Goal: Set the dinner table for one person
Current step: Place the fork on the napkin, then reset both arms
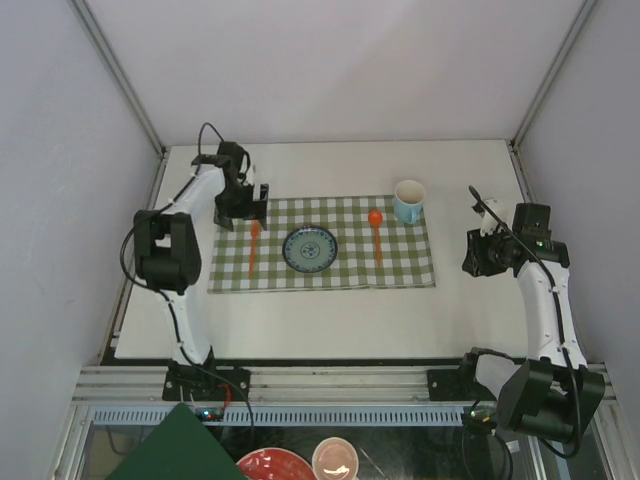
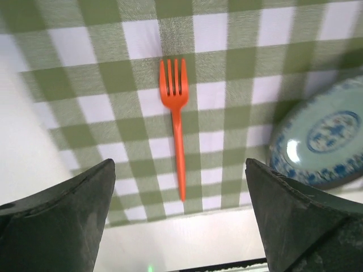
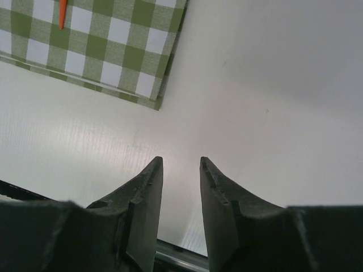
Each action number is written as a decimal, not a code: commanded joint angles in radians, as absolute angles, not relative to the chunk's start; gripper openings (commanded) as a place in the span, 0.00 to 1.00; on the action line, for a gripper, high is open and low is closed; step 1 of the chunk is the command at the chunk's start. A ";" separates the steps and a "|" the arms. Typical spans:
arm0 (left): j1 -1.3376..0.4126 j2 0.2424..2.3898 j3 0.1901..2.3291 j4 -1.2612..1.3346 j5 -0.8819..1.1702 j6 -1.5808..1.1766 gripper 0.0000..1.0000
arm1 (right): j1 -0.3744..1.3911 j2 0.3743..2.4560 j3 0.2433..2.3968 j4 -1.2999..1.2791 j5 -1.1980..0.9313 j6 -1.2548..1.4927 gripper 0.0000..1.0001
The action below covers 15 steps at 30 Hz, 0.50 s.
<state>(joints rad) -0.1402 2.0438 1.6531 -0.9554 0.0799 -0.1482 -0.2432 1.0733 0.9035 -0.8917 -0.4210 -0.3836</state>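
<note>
On the off-white dinner table [image 1: 330, 310] lies a green-and-white checked cloth [image 1: 400, 265]. A blue-patterned plate [image 1: 310, 248] sits at its middle, with an orange fork [image 1: 253, 245] to the left and an orange spoon [image 1: 376, 230] to the right. A pale blue cup [image 1: 408, 201] stands at the cloth's far right corner. My left gripper [image 1: 245, 210] hangs open just above the fork [image 2: 177, 130], whose handle lies free between the wide-apart fingers [image 2: 85, 215]; the plate [image 2: 323, 141] is beside it. My right gripper [image 3: 180, 161] is narrowly open and empty over bare table [image 3: 272, 102], right of the cloth [image 3: 113, 51].
Grey walls enclose the table on three sides. Below the near edge, off the table, sit a red bowl [image 1: 275, 465], a pinkish cup [image 1: 335, 460] and a dark green sheet [image 1: 165, 450]. The arm bases stand at the near edge.
</note>
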 commanded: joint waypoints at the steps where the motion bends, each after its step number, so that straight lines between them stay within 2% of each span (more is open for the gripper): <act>1: -0.130 1.799 1.796 -1.092 0.085 -0.022 1.00 | -0.257 1.044 0.916 -0.886 -0.442 -0.401 0.35; 3: -0.128 1.710 1.779 -1.132 0.081 0.080 1.00 | -0.259 1.035 0.917 -0.887 -0.446 -0.401 0.40; 6: -0.118 1.480 1.587 -1.074 0.067 0.187 1.00 | -0.258 1.020 0.920 -0.887 -0.449 -0.399 0.46; 11: -0.102 1.064 1.234 -1.013 0.322 0.418 1.00 | -0.242 1.017 0.925 -0.904 -0.474 -0.410 0.57; 15: -0.101 0.867 1.055 -0.925 0.389 0.422 1.00 | -0.203 1.015 0.928 -0.928 -0.509 -0.426 0.64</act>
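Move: The fork already lies on the napkin under the left hand's wide-open fingers, its middle about 3 cm back, 1 cm to the right and 4 cm below the hand. The plate stands some 3 cm back and 15 cm to the hand's right at about the same depth, with the spoon beyond it, roughly 1 cm back and 30 cm to the right. From the idle right hand the fork lies about 12 cm ahead, 51 cm left and 12 cm below. With its empty fingers staying wide open, the left hand climbs steeply away from the fork, about 19 cm in all, and partway up sweeps some 16 cm back towards its base, leaving the napkin below and ahead. On the way the wrist tilts its fingertips up and forward by nearly 40 degrees and turns some 25 degrees clockwise, while the right hand all but stays in place and opens its fingers from about a third to over half. ##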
